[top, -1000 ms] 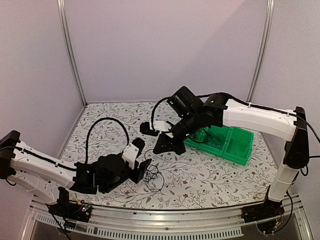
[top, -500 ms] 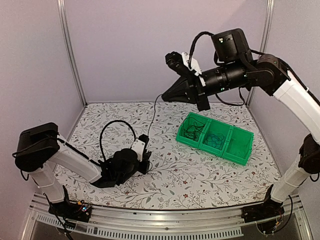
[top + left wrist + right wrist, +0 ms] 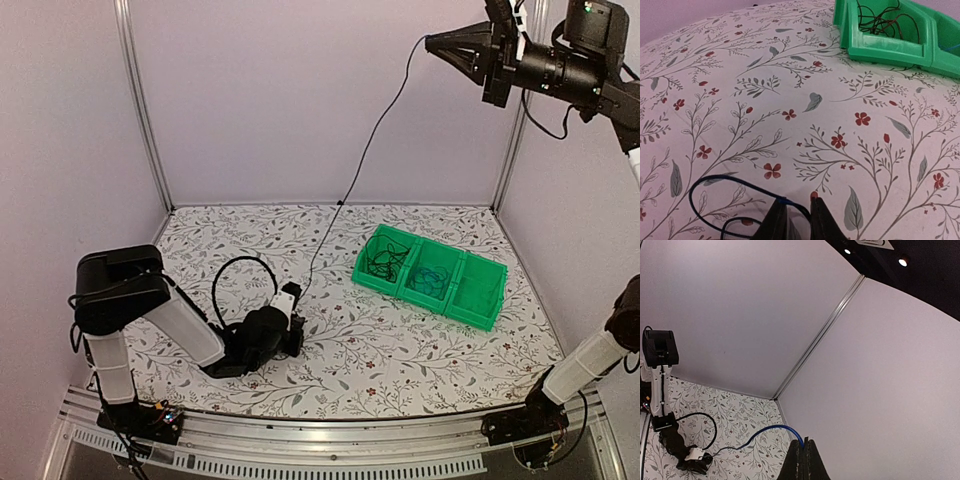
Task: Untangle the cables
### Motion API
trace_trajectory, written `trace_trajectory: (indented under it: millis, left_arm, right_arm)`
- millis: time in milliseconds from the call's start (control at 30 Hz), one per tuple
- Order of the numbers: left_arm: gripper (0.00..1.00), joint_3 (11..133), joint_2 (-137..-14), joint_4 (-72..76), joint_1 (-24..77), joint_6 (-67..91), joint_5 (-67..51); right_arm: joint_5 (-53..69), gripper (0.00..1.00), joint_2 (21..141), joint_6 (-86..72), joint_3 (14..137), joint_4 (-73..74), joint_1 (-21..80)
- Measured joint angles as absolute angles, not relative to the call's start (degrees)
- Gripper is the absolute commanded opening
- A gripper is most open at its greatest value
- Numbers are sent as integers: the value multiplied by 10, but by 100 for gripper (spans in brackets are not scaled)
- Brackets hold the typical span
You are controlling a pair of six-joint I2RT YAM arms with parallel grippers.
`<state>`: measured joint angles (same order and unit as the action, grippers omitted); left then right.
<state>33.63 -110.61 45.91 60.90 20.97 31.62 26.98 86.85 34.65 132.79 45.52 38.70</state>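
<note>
One thin dark cable (image 3: 371, 137) stretches in a nearly straight line from my right gripper (image 3: 432, 43), raised high at the top right, down to my left gripper (image 3: 298, 322) on the table. In the right wrist view the gripper (image 3: 803, 444) is shut on the bluish cable (image 3: 765, 430), which arcs out of its tips. In the left wrist view the gripper (image 3: 795, 212) has its jaws drawn close, with the cable (image 3: 740, 184) passing between them and a loop lying on the cloth to the left. More cables (image 3: 385, 258) lie coiled in the green bin (image 3: 478, 318).
The green bin (image 3: 880, 47) has three compartments and stands right of centre on the floral cloth. The left arm's thick black hose (image 3: 240, 265) arches behind its gripper. Pale walls with metal corner posts (image 3: 140, 110) enclose the table.
My right gripper rose from beside the bin to the top right, pulling one cable out. My left gripper came down to the table and its jaws narrowed around the cable.
</note>
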Motion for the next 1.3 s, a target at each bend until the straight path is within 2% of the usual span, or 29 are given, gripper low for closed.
trace_trajectory:
  millis: [200,467,867,1033,1300]
  left_arm:
    - [22,336,-1107,471,607,231,313]
    - [28,328,-1107,473,607,249,315]
    - [39,342,-1026,409,628,232,316]
    - [41,375,-993,364,654,222,321]
    - [43,403,-983,300,678,216,335]
  right_arm:
    - [231,0,851,343,1331,425,346]
    - [211,0,848,319,1296,384,238]
    - [262,0,803,285,1097,290,74]
    - [287,0,799,268,1031,264,44]
    - [298,0,795,254,1052,243,33]
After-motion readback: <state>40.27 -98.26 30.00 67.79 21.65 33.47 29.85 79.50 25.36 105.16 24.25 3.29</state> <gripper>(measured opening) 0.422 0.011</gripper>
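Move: High over the table, the right hand pinches one end of a cable. The green bin's empty right compartment lies about 19 cm ahead, 22 cm to its right and 57 cm below; the middle compartment is some 24 cm ahead and 13 cm right, the left one about 29 cm ahead and 3 cm right. Low at the table, the left hand has the remaining cable loop about 1 cm ahead and 4 cm left, with the left compartment 25 cm ahead and 19 cm right. Keeping its pinch, the right hand swings the cable right by about 18 cm and forward some 15 cm, out over towards the bin, turning clockwise about 30 degrees; it rises slightly, dips, then lifts a little again. The left hand first stays low while its fingers open and let go of the loop, then rises clear, edging right and back. ##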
